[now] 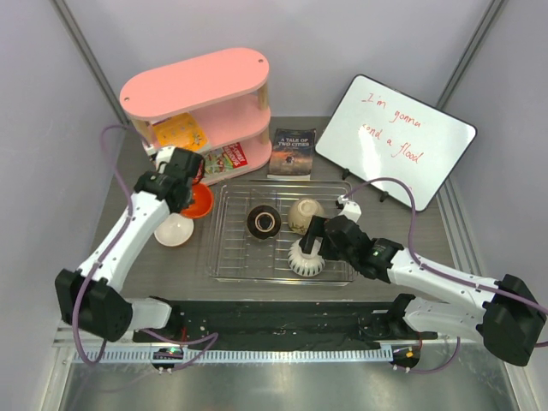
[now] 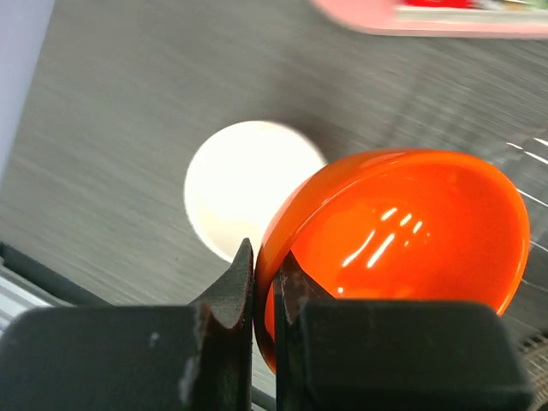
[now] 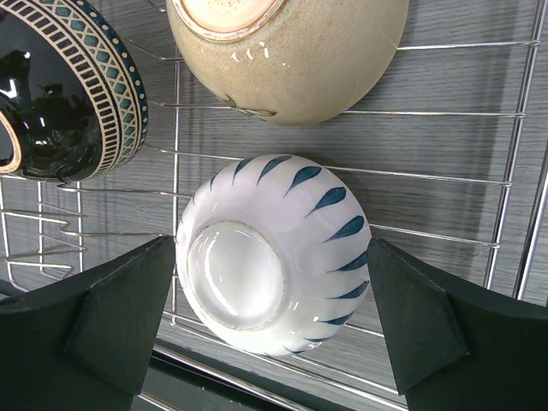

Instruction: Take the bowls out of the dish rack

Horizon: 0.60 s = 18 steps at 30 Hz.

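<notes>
The silver wire dish rack (image 1: 229, 257) lies mid-table. In it are a dark patterned bowl (image 1: 264, 222) (image 3: 60, 94), a beige bowl (image 1: 306, 214) (image 3: 291, 51) and, bottom up, a white bowl with blue streaks (image 1: 306, 259) (image 3: 257, 257). My right gripper (image 1: 312, 241) (image 3: 271, 257) is open, one finger on each side of the white bowl, with a small gap on both sides. Left of the rack, my left gripper (image 1: 190, 193) (image 2: 264, 261) is shut on the rim of a glossy orange bowl (image 1: 200, 202) (image 2: 402, 231). The orange bowl hangs tilted over a pale round bowl (image 1: 174, 229) (image 2: 244, 184) on the table.
A pink oval shelf unit (image 1: 201, 86) with packets stands at the back left, close behind my left arm. A book (image 1: 293, 152) lies behind the rack. A whiteboard (image 1: 394, 137) leans at the back right. A black strip (image 1: 282, 321) runs along the near edge.
</notes>
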Tool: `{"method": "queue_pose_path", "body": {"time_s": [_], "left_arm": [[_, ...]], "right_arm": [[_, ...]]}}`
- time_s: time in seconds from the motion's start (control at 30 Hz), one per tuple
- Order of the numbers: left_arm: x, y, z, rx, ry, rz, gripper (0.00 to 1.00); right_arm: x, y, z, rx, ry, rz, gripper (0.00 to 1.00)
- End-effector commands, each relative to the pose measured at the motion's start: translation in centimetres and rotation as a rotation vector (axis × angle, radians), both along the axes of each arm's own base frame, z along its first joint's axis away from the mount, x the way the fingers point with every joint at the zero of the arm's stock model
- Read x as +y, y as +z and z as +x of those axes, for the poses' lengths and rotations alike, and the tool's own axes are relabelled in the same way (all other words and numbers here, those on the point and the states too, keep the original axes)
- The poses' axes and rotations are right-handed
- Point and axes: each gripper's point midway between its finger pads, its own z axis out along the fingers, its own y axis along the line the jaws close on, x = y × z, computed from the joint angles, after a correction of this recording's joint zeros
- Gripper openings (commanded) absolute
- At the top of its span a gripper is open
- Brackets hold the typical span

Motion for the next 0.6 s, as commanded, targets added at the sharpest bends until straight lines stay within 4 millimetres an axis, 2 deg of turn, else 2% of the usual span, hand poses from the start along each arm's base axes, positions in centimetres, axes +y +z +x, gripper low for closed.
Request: {"method": "queue_pose_path", "body": {"time_s": [0.0, 0.1, 0.23, 0.4, 0.57], "left_arm": [[1.9, 0.0, -0.9, -0.114, 0.107, -0.171, 0.0], [2.9, -0.6, -1.7, -0.107, 0.146, -0.189, 0.0], [3.7, -1.5, -1.8, -0.086, 0.18, -0.193, 0.0], [5.1, -5.6, -2.0, -0.038, 0.284, -0.261, 0.0], [5.8, -6.5, -2.4, -0.031, 0.316, -0.249, 0.0]], "right_arm": [[0.2, 0.4, 0.3, -0.017, -0.003, 0.02, 1.0], [0.3, 0.4, 0.3, -0.015, -0.003, 0.024, 1.0], [0.3, 0.5, 0.3, -0.017, -0.003, 0.026, 1.0], [0.2, 0.6, 0.3, -0.021, -0.003, 0.031, 1.0], [-0.1, 0.1, 0.0, -0.014, -0.005, 0.029, 1.0]]}}
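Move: My left hand holds the orange bowl by its rim, the bowl's middle some 3 cm ahead and 4 cm to the right of it. The white bowl I am taking it to stands about 2 cm ahead, 6 cm left and 14 cm below. The black bowl in the rack lies roughly 18 cm right and 3 cm ahead, 11 cm lower. From my idle right hand the white bowl is about 36 cm left, 9 cm ahead and 4 cm lower. I keep the rim pinched in my left hand and bring the orange bowl down over the white one: first a quick sweep left and back, a brief near-halt, then mostly straight down with a little more left. In all I sink some 7 cm, go 6 cm left and 4 cm back, turning the hand about 20 degrees counter-clockwise. ##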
